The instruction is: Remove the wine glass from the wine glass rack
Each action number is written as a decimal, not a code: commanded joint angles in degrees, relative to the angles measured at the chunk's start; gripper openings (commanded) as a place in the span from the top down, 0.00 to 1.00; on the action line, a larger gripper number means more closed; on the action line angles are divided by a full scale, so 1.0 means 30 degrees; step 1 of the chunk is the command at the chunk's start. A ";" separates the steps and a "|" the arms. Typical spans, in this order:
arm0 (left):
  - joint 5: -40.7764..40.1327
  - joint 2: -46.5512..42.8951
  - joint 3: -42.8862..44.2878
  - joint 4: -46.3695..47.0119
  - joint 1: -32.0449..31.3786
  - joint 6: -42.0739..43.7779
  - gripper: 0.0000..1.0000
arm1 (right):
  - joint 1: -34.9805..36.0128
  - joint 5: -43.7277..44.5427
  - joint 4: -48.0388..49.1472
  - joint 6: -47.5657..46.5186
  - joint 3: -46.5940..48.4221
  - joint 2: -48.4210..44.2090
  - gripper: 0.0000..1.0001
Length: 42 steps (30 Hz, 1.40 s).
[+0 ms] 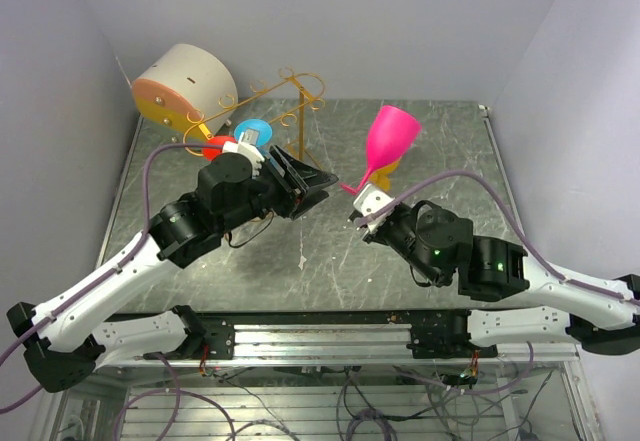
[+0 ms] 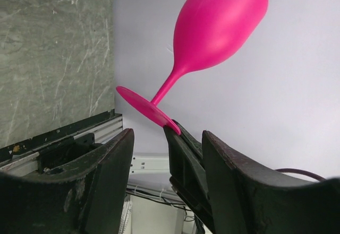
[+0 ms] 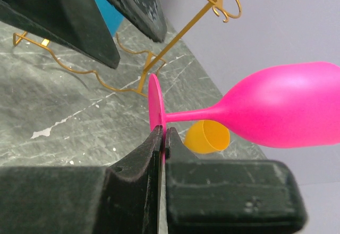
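The pink wine glass point(image 1: 392, 137) hangs tilted in the air right of the gold wire wine glass rack point(image 1: 283, 98), fully apart from it. My right gripper point(image 1: 359, 202) is shut on the rim of its round foot point(image 3: 155, 105); the bowl point(image 3: 289, 111) points away to the right in the right wrist view. My left gripper point(image 1: 318, 183) stands open just left of the foot, with nothing between its fingers. In the left wrist view the glass point(image 2: 220, 24) rises above the right gripper's fingers point(image 2: 183, 154), which stand between my left fingers point(image 2: 106, 175).
A blue glass point(image 1: 252, 133) and a red one point(image 1: 218, 147) sit at the rack. A cream drum with an orange face point(image 1: 183, 86) lies at the back left. A yellow cup point(image 3: 208, 137) rests on the marble table point(image 1: 330, 261) under the pink bowl. Walls close in at the back, left and right.
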 commanded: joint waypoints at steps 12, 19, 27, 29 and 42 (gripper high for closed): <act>0.0075 0.0433 0.0094 0.0748 -0.0037 -0.0106 0.36 | 0.3170 0.2788 0.3189 -0.1671 -0.0716 0.0979 1.00; 0.0757 0.0647 -0.0485 0.1460 -0.0041 -0.0239 0.38 | 0.5980 0.5395 0.6180 -0.4185 -0.2219 0.1244 1.00; 0.1689 0.0632 -0.1150 0.2813 -0.0040 -0.0107 0.58 | 0.7074 0.6822 0.7878 -0.5730 -0.2823 0.1933 1.00; 0.1894 0.0428 -0.1483 0.3359 -0.0044 -0.0065 0.71 | 0.7097 0.6776 0.8007 -0.5703 -0.2891 0.1715 1.00; 0.1334 -0.1052 -0.3061 0.4732 -0.0044 0.0202 0.93 | 0.7105 0.7775 0.5935 -0.3242 -0.2184 0.1044 0.90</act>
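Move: The left hand is open. The foot of the pink wine glass, held at its edge by the right fingers, lies about 5 cm to its right, 1 cm nearer the base and 2 cm lower. The blue glass on the rack is some 15 cm ahead, 12 cm left and 22 cm below. From the right hand, the left gripper is roughly 7 cm left, 1 cm ahead and 2 cm up; the yellow glass stands about 19 cm ahead, 7 cm right and 27 cm down. The left fingers close on the left edge of the pink glass's foot, which the right fingers still pinch at their own edge. First the right hand brings the glass about 5 cm back and 4 cm left, tipping its fingers up some 15 degrees, then holds nearly still. The left hand sinks about 3.5 cm and drifts 2 cm right onto the foot, shuts, and eases up 1 cm. ##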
